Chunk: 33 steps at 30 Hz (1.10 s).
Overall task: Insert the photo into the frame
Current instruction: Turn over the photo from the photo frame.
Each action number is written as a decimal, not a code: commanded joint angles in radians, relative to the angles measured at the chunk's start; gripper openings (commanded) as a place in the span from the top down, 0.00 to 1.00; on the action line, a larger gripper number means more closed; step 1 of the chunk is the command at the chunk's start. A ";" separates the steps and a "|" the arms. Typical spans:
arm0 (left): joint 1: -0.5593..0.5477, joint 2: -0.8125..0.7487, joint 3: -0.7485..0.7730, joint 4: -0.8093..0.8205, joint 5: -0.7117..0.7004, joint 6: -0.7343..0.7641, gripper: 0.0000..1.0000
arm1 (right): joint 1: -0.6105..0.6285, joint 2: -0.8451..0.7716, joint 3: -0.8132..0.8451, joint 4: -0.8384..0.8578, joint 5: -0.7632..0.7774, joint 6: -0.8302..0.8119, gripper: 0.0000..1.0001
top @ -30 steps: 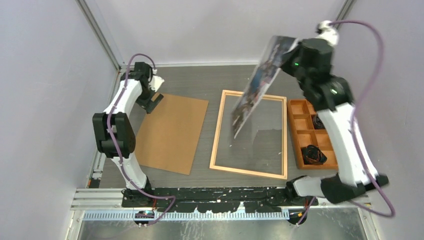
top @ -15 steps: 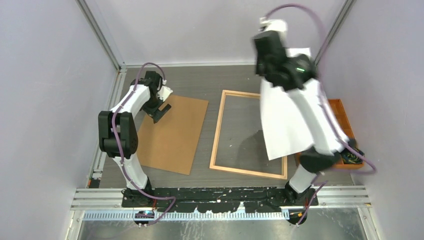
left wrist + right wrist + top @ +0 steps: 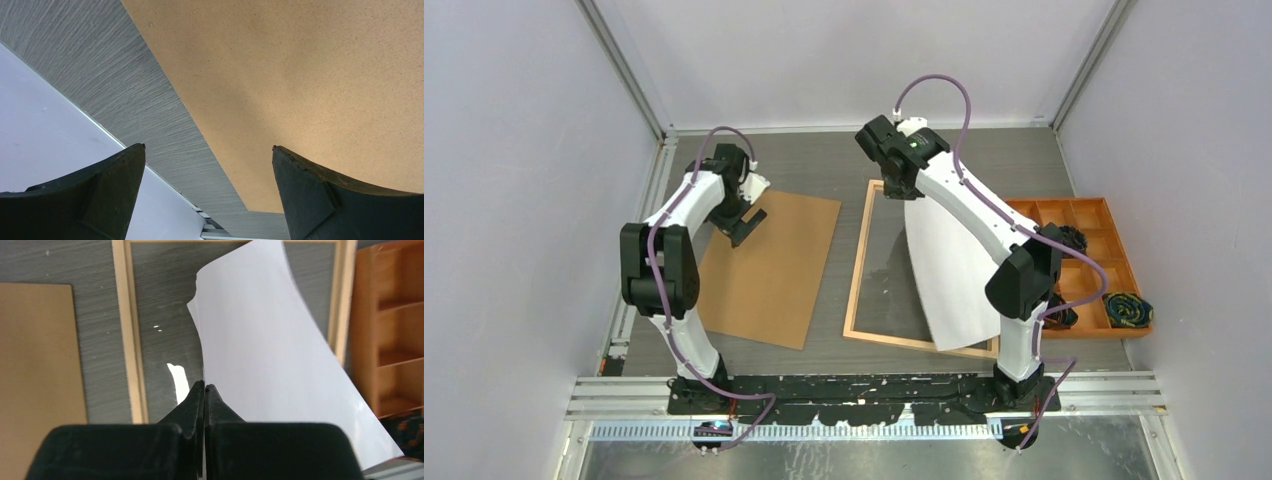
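The photo [image 3: 949, 270] shows only its plain white back and hangs curved over the right half of the frame [image 3: 857, 270]. Its printed side is hidden. My right gripper [image 3: 902, 192] is at the frame's far end, shut on the photo's far edge. In the right wrist view the right gripper [image 3: 205, 386] pinches the photo [image 3: 270, 355] edge-on, above the frame's [image 3: 131, 340] clear centre. My left gripper [image 3: 742, 222] hovers open over the far-left corner of the brown board [image 3: 769, 270]. The left wrist view shows the left gripper [image 3: 209, 148] with nothing between its fingers.
The brown board [image 3: 300, 75] lies flat left of the frame. An orange compartment tray [image 3: 1114, 260] holding dark coiled items sits right of the frame. Grey walls [image 3: 45, 140] close in at the left, back and right.
My right arm swung from the high far right to the frame's far end, turning the photo white side up and lowering it over the frame. The left gripper shifted slightly over the board's corner.
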 commanded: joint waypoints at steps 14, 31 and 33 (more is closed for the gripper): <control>0.004 -0.059 -0.032 0.042 -0.043 0.002 0.00 | -0.011 0.077 0.053 0.062 0.139 0.548 0.99; 0.004 -0.039 -0.035 0.050 -0.055 0.007 0.00 | -0.071 0.089 -0.066 0.174 0.054 0.141 0.99; 0.004 -0.042 -0.036 0.050 -0.057 0.008 0.00 | -0.073 0.086 -0.073 0.186 0.050 0.128 0.99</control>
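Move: The right hand keeps the photo pinched by its left edge, blank side up, high over the frame, whose middle lies about 7 cm to the right, 6 cm back and 20 cm below. The backing board's middle is some 29 cm to the left and 6 cm back; the organizer box stands around 38 cm to the right and 6 cm back. From the open left hand, the frame's middle is roughly 40 cm to the right, 5 cm back and 8 cm lower. Swinging the held photo over the frame, the right hand first dips and goes left about 3 cm while the wrist turns some 20 degrees clockwise and its left side rises. Then it reaches forward towards the far bar of the frame, comes back to the right, undoes part of the turn and sinks to about 5 cm below its start, fingers keeping their pinch. ##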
